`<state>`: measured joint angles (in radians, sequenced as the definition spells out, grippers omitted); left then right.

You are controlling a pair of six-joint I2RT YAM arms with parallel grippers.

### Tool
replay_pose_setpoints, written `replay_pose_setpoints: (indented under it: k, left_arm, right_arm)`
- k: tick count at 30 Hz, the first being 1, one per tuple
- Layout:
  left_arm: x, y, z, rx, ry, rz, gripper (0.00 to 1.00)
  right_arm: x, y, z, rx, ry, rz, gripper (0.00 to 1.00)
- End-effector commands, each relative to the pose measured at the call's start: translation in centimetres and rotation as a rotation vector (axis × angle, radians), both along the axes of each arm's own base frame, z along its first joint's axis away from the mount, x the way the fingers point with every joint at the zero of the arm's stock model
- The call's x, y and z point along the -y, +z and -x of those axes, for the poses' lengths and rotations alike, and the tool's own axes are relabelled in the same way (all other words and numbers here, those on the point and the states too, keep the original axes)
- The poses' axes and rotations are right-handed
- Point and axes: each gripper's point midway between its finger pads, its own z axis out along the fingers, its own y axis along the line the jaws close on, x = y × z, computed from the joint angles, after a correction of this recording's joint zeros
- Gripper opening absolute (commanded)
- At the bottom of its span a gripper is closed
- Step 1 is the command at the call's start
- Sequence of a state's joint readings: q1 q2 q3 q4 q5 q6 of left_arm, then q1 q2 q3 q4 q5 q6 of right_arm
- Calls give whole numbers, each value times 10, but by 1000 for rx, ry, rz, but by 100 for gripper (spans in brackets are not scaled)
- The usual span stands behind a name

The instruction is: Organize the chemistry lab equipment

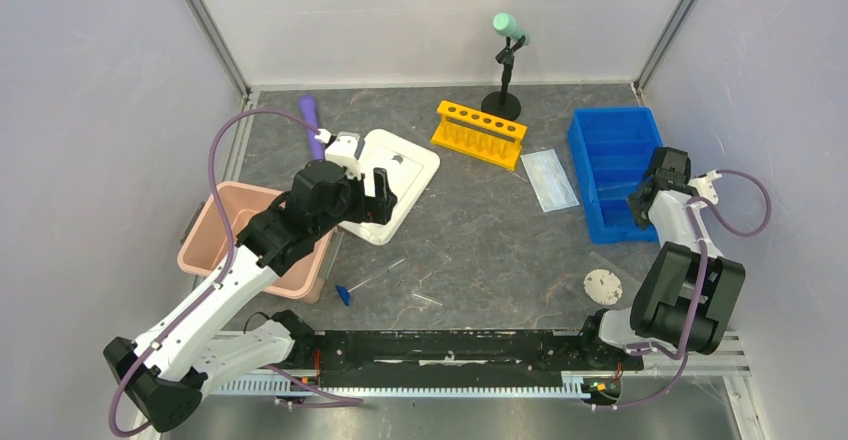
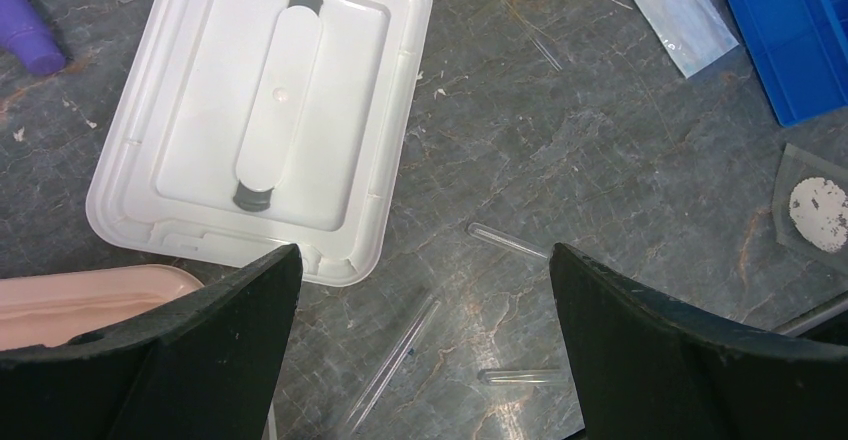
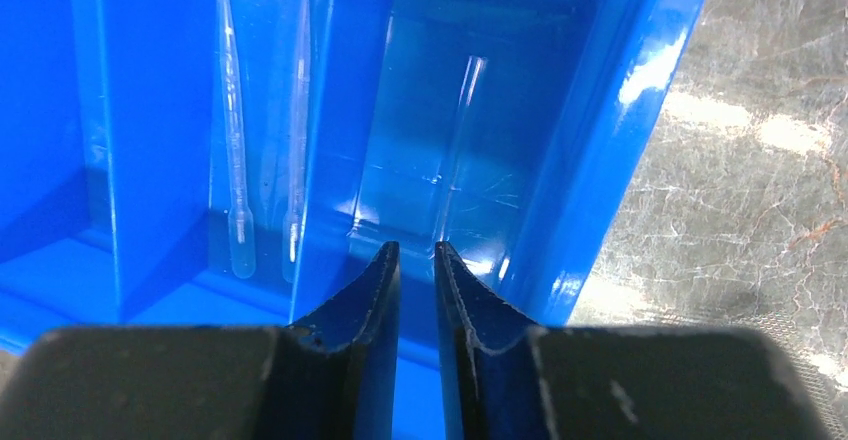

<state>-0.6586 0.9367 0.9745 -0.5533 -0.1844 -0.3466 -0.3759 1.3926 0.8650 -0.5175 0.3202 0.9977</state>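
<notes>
My right gripper (image 3: 412, 247) (image 1: 650, 195) hangs over the blue bin (image 1: 612, 165), its jaws a narrow gap apart and holding nothing. Just ahead of its tips a thin clear tube (image 3: 455, 150) lies in the bin's end compartment. Two clear pipettes (image 3: 235, 140) rest in the compartment beside it. My left gripper (image 2: 425, 250) (image 1: 375, 195) stands wide open above the table. Below it lie a long thin tube (image 2: 395, 360) and two short clear tubes (image 2: 508, 241) (image 2: 520, 375). A blue-capped tube (image 1: 345, 293), a pale blue face mask (image 1: 549, 179) and a round clear dish (image 1: 603, 286) lie loose on the table.
A white lid (image 1: 395, 180) lies under the left arm, next to a pink basin (image 1: 215, 235). A yellow tube rack (image 1: 480, 130) and a black stand (image 1: 507, 60) with a mint-green top are at the back. A purple cylinder (image 1: 313, 125) lies at back left.
</notes>
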Motion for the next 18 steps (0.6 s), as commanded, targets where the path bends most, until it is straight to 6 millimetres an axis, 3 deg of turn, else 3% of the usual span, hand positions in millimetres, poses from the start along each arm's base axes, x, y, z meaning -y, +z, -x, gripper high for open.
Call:
replay_pose_setpoints:
  k: [1,5,11,16,18]
  left_arm:
    - [-6,6,0,39,3,-24,100]
    - [-7,7,0,41,5,-23,100]
    - [-7,8,1,43,2,-20,100]
    - [-8,11,0,49,12,-14,100]
    - [-7,11,1,47,5,-8,100]
  right_arm:
    - [15,29,-7,48,-24,70,25]
    - [17,48,-11,82,12,102,25]
    - [8,85,-31,210,212,179,24]
    - [-26,114,-61,346,540,252,26]
    - [-58,126,-73,421,736,292,30]
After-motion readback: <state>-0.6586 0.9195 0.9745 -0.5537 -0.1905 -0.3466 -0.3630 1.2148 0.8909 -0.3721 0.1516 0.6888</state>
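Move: The right hand is down in the nearest compartment of the blue bin. The test tube it has already let go lies right beneath it, some 4 cm down. Two pipettes in the middle compartment lie about 9 cm ahead and 2 cm left. The face mask is roughly 24 cm left and 9 cm ahead, the white powder disc about 9 cm left and 19 cm back. From the left hand that test tube is some 67 cm right, 4 cm ahead and well below. Upward, nearly straight at first and then swinging forward, the right hand climbs about 8 cm out of the blue bin's near compartment and away from the tube lying there, going some 4 cm forward over the bin. It speeds up as it rises, turning about 20 degrees counter-clockwise with the fingers tipping up from their steep slant; they stay about a quarter open, holding nothing. ##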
